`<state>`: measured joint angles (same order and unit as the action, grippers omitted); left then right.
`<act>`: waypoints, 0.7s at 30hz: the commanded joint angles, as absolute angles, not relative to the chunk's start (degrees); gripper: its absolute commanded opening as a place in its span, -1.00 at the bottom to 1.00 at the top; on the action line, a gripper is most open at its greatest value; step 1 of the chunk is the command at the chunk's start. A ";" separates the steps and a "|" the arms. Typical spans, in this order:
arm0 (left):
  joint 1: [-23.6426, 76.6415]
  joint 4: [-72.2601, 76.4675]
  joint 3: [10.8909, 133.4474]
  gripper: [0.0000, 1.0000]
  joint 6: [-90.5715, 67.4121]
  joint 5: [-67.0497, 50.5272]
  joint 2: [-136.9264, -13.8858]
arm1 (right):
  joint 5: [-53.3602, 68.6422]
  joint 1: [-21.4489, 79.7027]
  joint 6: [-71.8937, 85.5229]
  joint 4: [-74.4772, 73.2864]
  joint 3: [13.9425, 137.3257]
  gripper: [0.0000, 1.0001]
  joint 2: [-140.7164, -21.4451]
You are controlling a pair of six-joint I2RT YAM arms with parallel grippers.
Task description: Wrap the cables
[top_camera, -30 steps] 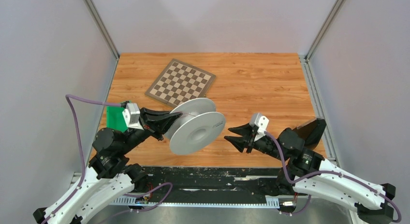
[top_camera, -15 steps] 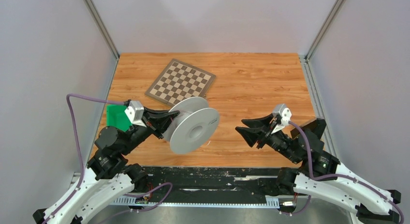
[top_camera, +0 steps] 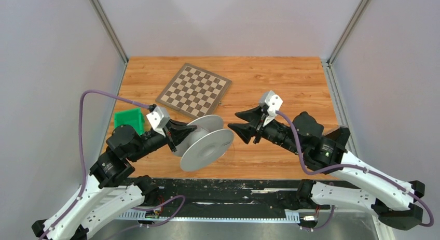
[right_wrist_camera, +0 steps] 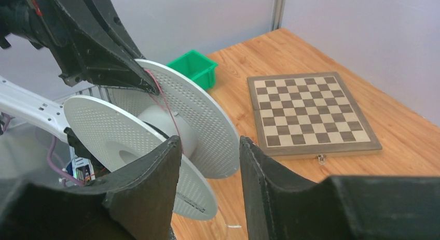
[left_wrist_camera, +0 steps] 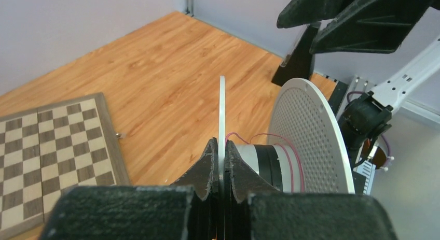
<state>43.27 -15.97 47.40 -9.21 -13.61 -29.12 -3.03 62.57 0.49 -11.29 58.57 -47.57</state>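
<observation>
A white spool (top_camera: 207, 149) with two perforated flanges hangs tilted over the table's near left. My left gripper (top_camera: 188, 130) is shut on the thin rim of its far flange (left_wrist_camera: 221, 110). A thin pink cable (left_wrist_camera: 299, 167) runs in a few loose turns round the hub. In the right wrist view the cable (right_wrist_camera: 167, 111) crosses the far flange down to the hub. My right gripper (top_camera: 233, 122) hovers just right of the spool (right_wrist_camera: 104, 127) and points at it. It is open, with nothing between its fingers.
An open chessboard (top_camera: 194, 89) lies at the back of the wooden table, behind the spool. A small green bin (top_camera: 127, 119) stands at the left edge beside my left arm. A black strip (top_camera: 233, 196) runs along the near edge, and grey walls close both sides.
My right gripper pulled back to the right, then swung forward and left to the spool's right side, its jaws wider. The left arm turned the spool and tilted it lower.
</observation>
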 commanded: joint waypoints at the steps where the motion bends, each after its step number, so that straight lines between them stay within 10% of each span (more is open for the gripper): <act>1: 43.07 -17.01 53.22 -1.00 -9.34 -10.83 -31.11 | -1.62 62.78 1.45 -10.57 60.27 -0.09 -48.91; 21: 43.04 -21.15 62.22 -1.00 -21.52 4.22 -31.86 | 6.68 63.60 -11.35 21.28 22.67 -0.09 -36.70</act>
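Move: My left hand pinches the spool's left flange by the rim, with the spool's middle about 5 cm right, 2 cm back and 6 cm below. From my open right hand the spool's middle is some 9 cm left, 3 cm back and 9 cm below, the cable's loose tail roughly 4 cm left, 1 cm back and 14 cm below, and my left fingertips 13 cm left, 1 cm back and 3 cm below. The chessboard lies about 32 cm ahead, 19 cm left and 35 cm below my right hand. I drop my right hand about 12 cm, slowly then fast, easing back a couple of centimetres, fingers still half open and empty, going down past the spool's right-hand flange to below it. My left hand keeps its pinch on the left flange, first drifts a little forward, then lifts the spool some 4 cm and carries it 3 cm left, away from my right hand, turning about 10 degrees counter-clockwise. ##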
